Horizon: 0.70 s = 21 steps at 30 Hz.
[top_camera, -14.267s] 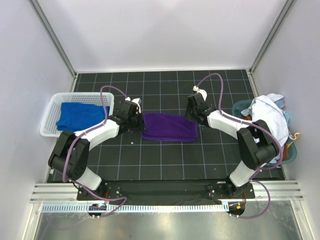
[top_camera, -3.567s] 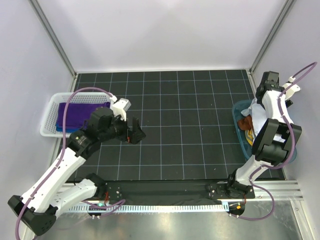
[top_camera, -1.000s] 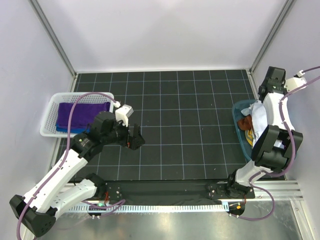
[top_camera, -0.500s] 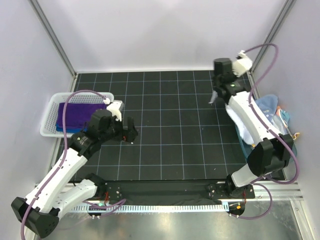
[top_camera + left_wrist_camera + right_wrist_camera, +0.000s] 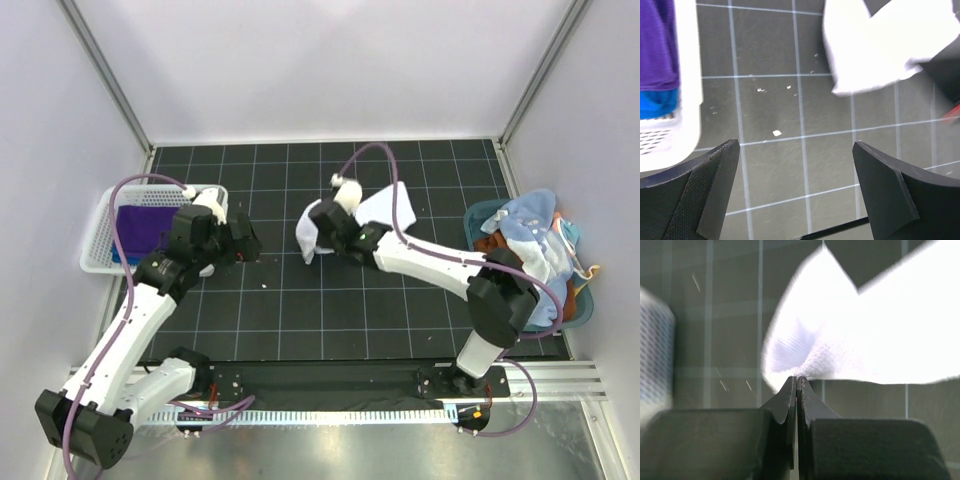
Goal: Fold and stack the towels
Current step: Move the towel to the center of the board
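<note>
The white towel (image 5: pixel 388 206) hangs over the middle of the black grid mat, pinched at one edge by my right gripper (image 5: pixel 322 238). In the right wrist view that gripper (image 5: pixel 796 382) is shut on the white towel (image 5: pixel 865 335), which billows above the jaws. My left gripper (image 5: pixel 243 246) hovers open and holds nothing, between the towel and the white basket (image 5: pixel 98 225). The left wrist view shows its fingers (image 5: pixel 715 190) spread wide over bare mat, the white towel (image 5: pixel 875 50) ahead of them. The purple towel (image 5: pixel 140 222) lies folded in the basket on the blue towel (image 5: pixel 657 102).
A blue bin (image 5: pixel 478 212) at the right edge holds a heap of light cloths (image 5: pixel 530 235). The basket's rim (image 5: pixel 687 75) is close to my left fingers. White walls and metal posts enclose the mat.
My right arm has swung from the far right corner to the middle of the mat, carrying the white towel with it. My left gripper has drawn back a little toward the basket.
</note>
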Each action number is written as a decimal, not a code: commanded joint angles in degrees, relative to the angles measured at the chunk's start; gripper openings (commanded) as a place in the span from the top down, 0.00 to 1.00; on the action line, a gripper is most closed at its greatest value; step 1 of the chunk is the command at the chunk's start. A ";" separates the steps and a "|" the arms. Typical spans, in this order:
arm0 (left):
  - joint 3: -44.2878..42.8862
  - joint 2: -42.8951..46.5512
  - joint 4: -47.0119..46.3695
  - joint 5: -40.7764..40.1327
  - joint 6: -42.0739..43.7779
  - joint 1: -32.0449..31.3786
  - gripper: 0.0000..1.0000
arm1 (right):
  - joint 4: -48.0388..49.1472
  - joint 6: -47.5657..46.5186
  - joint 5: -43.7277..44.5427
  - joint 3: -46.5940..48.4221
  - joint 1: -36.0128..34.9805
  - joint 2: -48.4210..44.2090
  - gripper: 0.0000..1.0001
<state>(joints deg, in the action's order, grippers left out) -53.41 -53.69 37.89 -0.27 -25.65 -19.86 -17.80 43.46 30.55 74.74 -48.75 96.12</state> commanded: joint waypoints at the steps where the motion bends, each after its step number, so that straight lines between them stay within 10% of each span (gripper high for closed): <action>1: 2.51 -0.53 -5.71 2.46 -5.54 0.17 0.00 | 2.69 1.53 -4.52 -7.31 -3.45 -2.86 0.99; 16: -0.90 -22.93 -22.85 -0.78 -12.06 -10.46 0.00 | -14.53 18.32 1.36 -37.83 -21.30 -38.27 0.99; 21: -12.14 -35.24 -23.74 3.25 -7.67 -11.43 0.00 | -20.07 18.76 7.05 -34.85 -20.77 -36.97 0.65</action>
<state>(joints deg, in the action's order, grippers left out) -58.85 -85.03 19.53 1.30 -36.14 -31.14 -32.67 59.90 30.94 37.36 -69.67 58.06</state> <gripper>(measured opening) 0.995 0.296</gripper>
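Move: The right hand already pinches one end of the white towel; the board patch where that end goes lies about 20 cm back, 6 cm to its right and 14 cm below. The rest of the towel trails some 4 cm ahead and 12 cm right, 14 cm lower. From the left hand the towel's middle is roughly 12 cm ahead, 26 cm right and 17 cm down, and the white basket 8 cm ahead, 18 cm left, 15 cm lower. Right hand sweeps the towel back some 20 cm and down, then part-opens; open left hand approaches rightward. ##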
